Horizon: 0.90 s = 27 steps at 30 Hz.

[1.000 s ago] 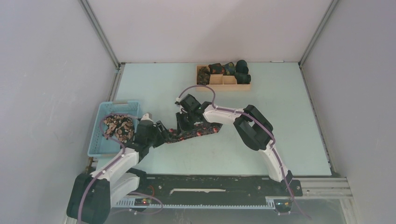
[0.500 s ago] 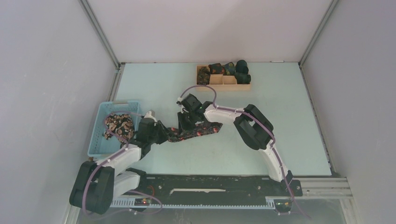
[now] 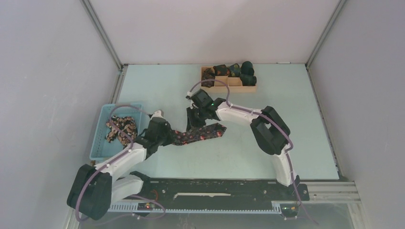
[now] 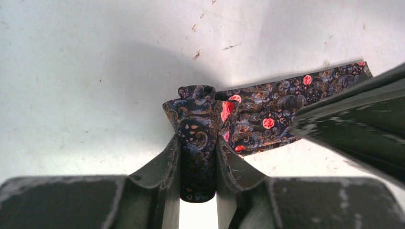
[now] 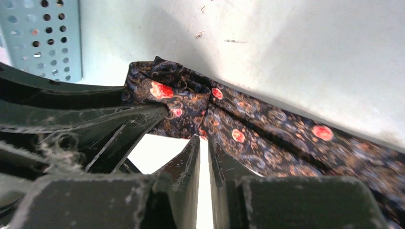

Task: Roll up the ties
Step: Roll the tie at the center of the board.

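Observation:
One tie (image 3: 203, 133), dark with red and tan flowers, lies flat across the middle of the table. Its left end is bunched into a small fold (image 4: 198, 112). My left gripper (image 3: 167, 136) (image 4: 198, 140) is shut on that fold, with fabric filling the gap between the jaws. My right gripper (image 3: 194, 122) (image 5: 204, 138) points down onto the same tie (image 5: 267, 138) a little to the right. Its jaws are nearly together and the tips are empty, above the cloth. More ties (image 3: 122, 127) lie heaped in the basket.
A light-blue plastic basket (image 3: 98, 143) (image 5: 43, 38) stands at the left, close behind my left arm. A wooden divided tray (image 3: 229, 88) at the back holds several dark rolled ties (image 3: 246, 71). The right gripper's dark finger (image 4: 358, 124) crosses the left wrist view.
My left gripper has closed on the tie's left end. The right gripper has moved slightly farther back along the tie, which now lies straighter.

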Each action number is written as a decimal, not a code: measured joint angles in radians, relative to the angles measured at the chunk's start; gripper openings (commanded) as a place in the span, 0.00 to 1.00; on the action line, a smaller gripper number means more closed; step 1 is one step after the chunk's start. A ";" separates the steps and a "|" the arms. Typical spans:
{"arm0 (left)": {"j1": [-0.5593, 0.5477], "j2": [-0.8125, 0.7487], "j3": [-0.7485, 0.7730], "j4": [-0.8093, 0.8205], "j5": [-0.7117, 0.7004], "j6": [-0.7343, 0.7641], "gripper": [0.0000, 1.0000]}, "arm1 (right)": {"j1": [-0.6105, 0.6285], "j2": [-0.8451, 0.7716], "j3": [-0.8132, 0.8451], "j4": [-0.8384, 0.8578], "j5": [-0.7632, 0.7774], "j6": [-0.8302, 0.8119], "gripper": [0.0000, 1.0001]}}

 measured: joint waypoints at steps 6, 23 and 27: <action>-0.115 0.045 0.097 -0.128 -0.163 0.024 0.08 | -0.056 -0.133 -0.079 -0.003 0.017 -0.015 0.15; -0.356 0.296 0.336 -0.360 -0.496 0.032 0.07 | -0.153 -0.270 -0.237 -0.020 0.042 -0.038 0.14; -0.394 0.351 0.376 -0.395 -0.542 0.032 0.06 | -0.155 -0.296 -0.246 -0.019 0.044 -0.040 0.14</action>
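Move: My left hand already pinches the rolled end of the tie. The flat strip it is to be rolled onto has its middle about 12 cm to the right, 1 cm farther out and 2 cm lower. The tie's loose end lies some 22 cm right and 4 cm ahead; the blue basket is about 27 cm left and 3 cm ahead. From my right hand the strip's middle is some 5 cm right, 3 cm back and 4 cm below, the loose end 14 cm right, level with it and 4 cm below. Keeping my grip on the rolled end, I turn my left hand over to the right by some 35 degrees, its left side rising, while easing about 2 cm right along the flat strip. My closed right hand, already lifted off, gets out of the way: about 9 cm right, 4 cm higher overall and slightly forward, moving away from the roll and slowing towards the end. ##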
